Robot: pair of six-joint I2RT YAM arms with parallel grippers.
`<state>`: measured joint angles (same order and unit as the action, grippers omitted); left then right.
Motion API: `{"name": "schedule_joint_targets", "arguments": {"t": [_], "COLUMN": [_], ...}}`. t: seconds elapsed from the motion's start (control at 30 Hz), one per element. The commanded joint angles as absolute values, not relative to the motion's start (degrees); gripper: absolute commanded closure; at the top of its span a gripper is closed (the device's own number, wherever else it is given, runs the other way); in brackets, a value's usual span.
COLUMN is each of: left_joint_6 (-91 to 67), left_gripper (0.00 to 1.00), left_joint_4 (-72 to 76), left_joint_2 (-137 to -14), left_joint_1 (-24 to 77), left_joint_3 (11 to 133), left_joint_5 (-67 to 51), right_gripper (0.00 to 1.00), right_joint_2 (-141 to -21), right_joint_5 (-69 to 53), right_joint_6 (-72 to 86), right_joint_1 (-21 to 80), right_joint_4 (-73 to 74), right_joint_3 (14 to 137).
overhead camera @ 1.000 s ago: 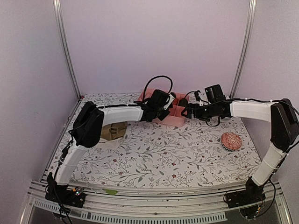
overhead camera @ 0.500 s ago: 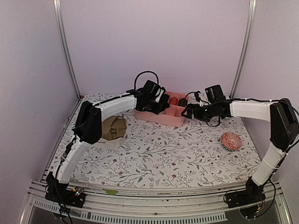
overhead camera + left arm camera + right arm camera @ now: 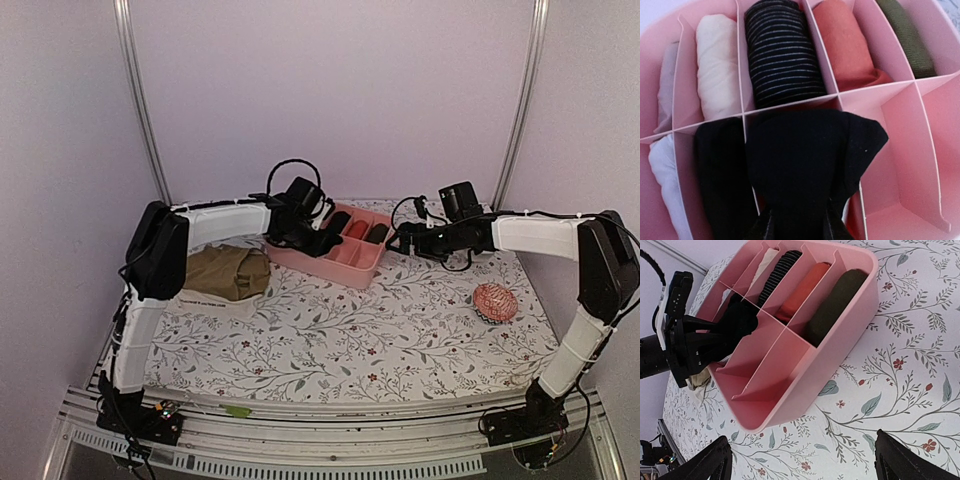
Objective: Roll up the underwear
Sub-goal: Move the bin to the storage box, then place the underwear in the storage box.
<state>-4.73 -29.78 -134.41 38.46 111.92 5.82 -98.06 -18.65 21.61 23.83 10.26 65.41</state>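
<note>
My left gripper (image 3: 799, 227) is shut on a rolled black underwear (image 3: 805, 160), which it holds down in a near-row compartment of the pink divided box (image 3: 910, 125). In the top view that gripper (image 3: 305, 232) sits over the box's left end (image 3: 345, 268). An olive-brown underwear (image 3: 225, 272) lies flat on the table to the left of the box. My right gripper (image 3: 802, 460) stands open above the floral tablecloth, just off the box's near right corner (image 3: 830, 360), with nothing between its fingers. In the top view the right gripper (image 3: 400, 240) is beside the box's right side.
The box's far row holds white (image 3: 717, 65), black striped (image 3: 782, 55), orange (image 3: 845, 45) and olive green (image 3: 907, 37) rolls; another black roll (image 3: 720, 180) lies left of the held one. A red-and-white patterned ball (image 3: 495, 302) rests at the right.
My left arm swung left and toward the front with the black underwear, uncovering the olive-brown one. The pink box has shifted and turned to the left. The right arm has not moved.
</note>
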Motion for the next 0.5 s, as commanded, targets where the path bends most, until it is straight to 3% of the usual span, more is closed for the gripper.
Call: {"name": "schedule_joint_targets", "arguments": {"t": [0.0, 0.2, 0.47], "left_joint_6": [-4.9, -2.1, 1.3], "left_gripper": [1.00, 1.00, 1.00], "left_joint_4": [-37.2, -24.7, -32.4], "left_joint_2": [-129.4, -121.1, -123.3], "left_joint_1": [37.2, 37.2, 36.7], "left_joint_3": [101.4, 93.5, 101.6], "left_joint_5": [5.6, 3.2, 13.8], "right_gripper": [0.01, 0.27, 0.37], "right_joint_2": [-99.6, -104.3, -107.3], "right_joint_5": [-26.5, -32.8, -31.6], "right_joint_6": [20.9, 25.9, 26.5], "right_joint_1": [23.4, 24.5, 27.6], "right_joint_4": [7.9, 4.2, 5.8], "right_joint_3": [67.8, 72.0, 77.1]}}
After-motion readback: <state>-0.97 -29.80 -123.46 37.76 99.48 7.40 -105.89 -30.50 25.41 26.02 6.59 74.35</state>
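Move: The left hand already has the rolled black underwear in the storage box's middle front slot, whose middle lies about 1 cm ahead of that hand point and 4 cm below. The striped roll sits about 9 cm ahead and 4 cm right, the red roll 7 cm ahead and 10 cm right, the tan underwear 25 cm left and 5 cm back. From the right hand, the box's right wall is about 6 cm left, 4 cm ahead and 9 cm below, with the green roll some 8 cm left and 8 cm ahead. The left hand keeps its pinch on the rolled black underwear and draws back and to the left about 5 cm, taking the storage box along, then rises some 2 cm and eases about 1 cm forward again. Meanwhile the open right hand follows the box's right end, going left about 6 cm and rising 2 cm while it turns roughly 15 degrees, its left side lifting and swinging counter-clockwise, and its fingers close by about a third with nothing between them. ##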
